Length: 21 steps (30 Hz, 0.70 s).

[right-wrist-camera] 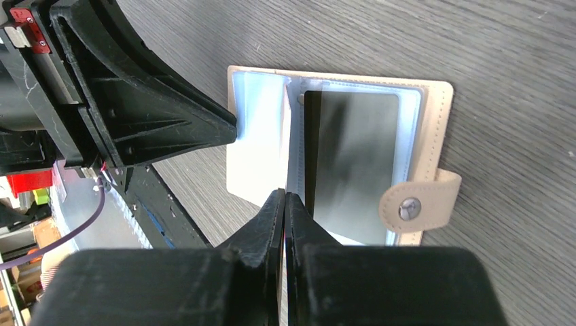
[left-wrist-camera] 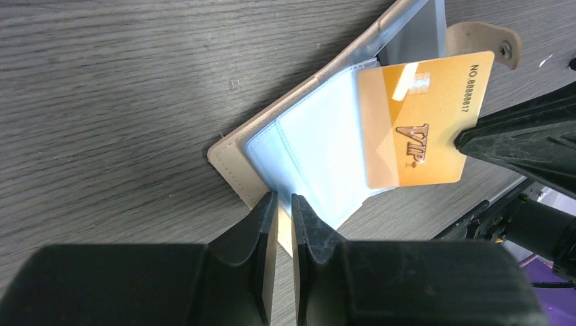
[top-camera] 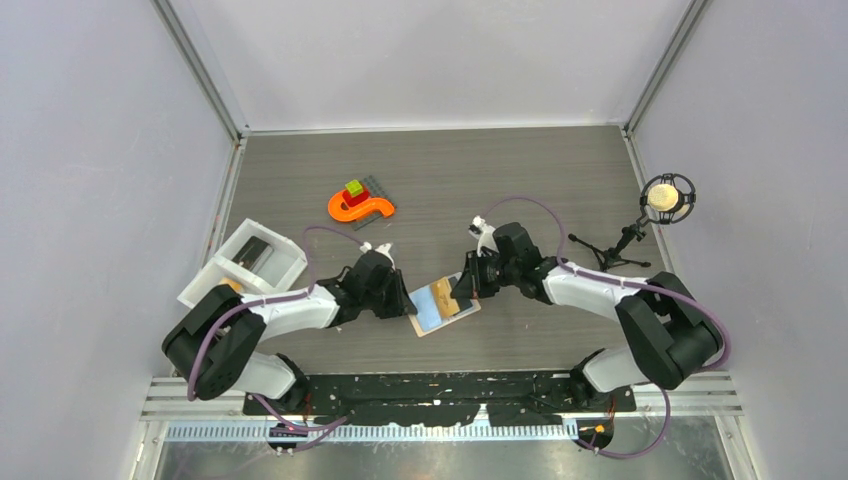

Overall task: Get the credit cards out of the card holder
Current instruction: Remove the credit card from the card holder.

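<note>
The card holder (top-camera: pixel 432 322) lies open on the table between my two grippers, its pale blue inner faces (left-wrist-camera: pixel 319 142) turned up. My left gripper (left-wrist-camera: pixel 284 200) is shut on its beige near edge (left-wrist-camera: pixel 231 159). An orange-yellow credit card (left-wrist-camera: pixel 421 122) marked VIP sticks out of a pocket, tilted up. My right gripper (right-wrist-camera: pixel 285 197) is shut on that card's outer edge, so the right wrist view shows the card only edge-on. A dark grey credit card (right-wrist-camera: pixel 356 163) sits in the pocket beside the snap tab (right-wrist-camera: pixel 418 204). In the top view the left gripper (top-camera: pixel 408 300) and the right gripper (top-camera: pixel 462 288) flank the holder.
A white two-compartment tray (top-camera: pixel 245 262) stands at the left edge with a dark item in it. An orange S-shaped toy (top-camera: pixel 360 207) with red and green blocks lies further back. A round microphone on a small stand (top-camera: pixel 668 197) is at the right.
</note>
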Tool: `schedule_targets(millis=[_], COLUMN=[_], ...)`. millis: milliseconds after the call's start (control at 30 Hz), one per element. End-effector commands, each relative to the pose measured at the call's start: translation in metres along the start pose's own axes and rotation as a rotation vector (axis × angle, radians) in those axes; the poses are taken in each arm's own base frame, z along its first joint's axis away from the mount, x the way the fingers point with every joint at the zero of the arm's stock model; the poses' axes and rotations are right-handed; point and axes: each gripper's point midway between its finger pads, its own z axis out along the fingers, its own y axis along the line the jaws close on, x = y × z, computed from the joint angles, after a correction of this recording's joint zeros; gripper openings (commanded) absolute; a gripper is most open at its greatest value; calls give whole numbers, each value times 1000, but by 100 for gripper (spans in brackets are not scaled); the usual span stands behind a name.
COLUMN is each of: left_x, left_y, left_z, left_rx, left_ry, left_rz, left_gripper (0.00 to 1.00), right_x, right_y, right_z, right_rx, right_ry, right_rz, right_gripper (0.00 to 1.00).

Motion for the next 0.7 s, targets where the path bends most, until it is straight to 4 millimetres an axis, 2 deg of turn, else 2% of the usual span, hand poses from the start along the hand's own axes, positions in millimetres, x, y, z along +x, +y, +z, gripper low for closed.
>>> schedule_targets(millis=[0, 100, 300, 467, 667], left_x=[4, 1, -13, -31, -50], left_y=[10, -2, -55, -86, -116], left_z=[-2, -7, -31, -64, -109], left_rx=[-56, -8, 162, 247, 327], left_ry=[14, 11, 3, -48, -132], left_rz=[41, 58, 129, 199, 309], left_gripper=[16, 19, 33, 42, 45], right_x=[-14, -13, -23, -24, -18], right_y=[8, 9, 23, 43, 72], right_z=[-13, -20, -46, -63, -80], right_rx=[-16, -7, -5, -55, -182], right_ry=[-44, -39, -80, -61, -45], right_rz=[-51, -62, -152, -216, -264], right_gripper=[5, 5, 5, 5, 5])
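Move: The right fingers already pinch the gold card by its right edge; its middle lies about 2 cm left, 1 cm back and 2 cm below them. From the left hand, at the card holder's left edge, that card is some 7 cm right, 3 cm ahead and 2 cm up. The holder's middle lies 6 cm right, 1 cm ahead and 1 cm below the left hand; its dark card is 5 cm straight beneath the right hand. Opening, the left hand leaves the card holder, rising about 13 cm; the right lifts its gold card 7 cm. ##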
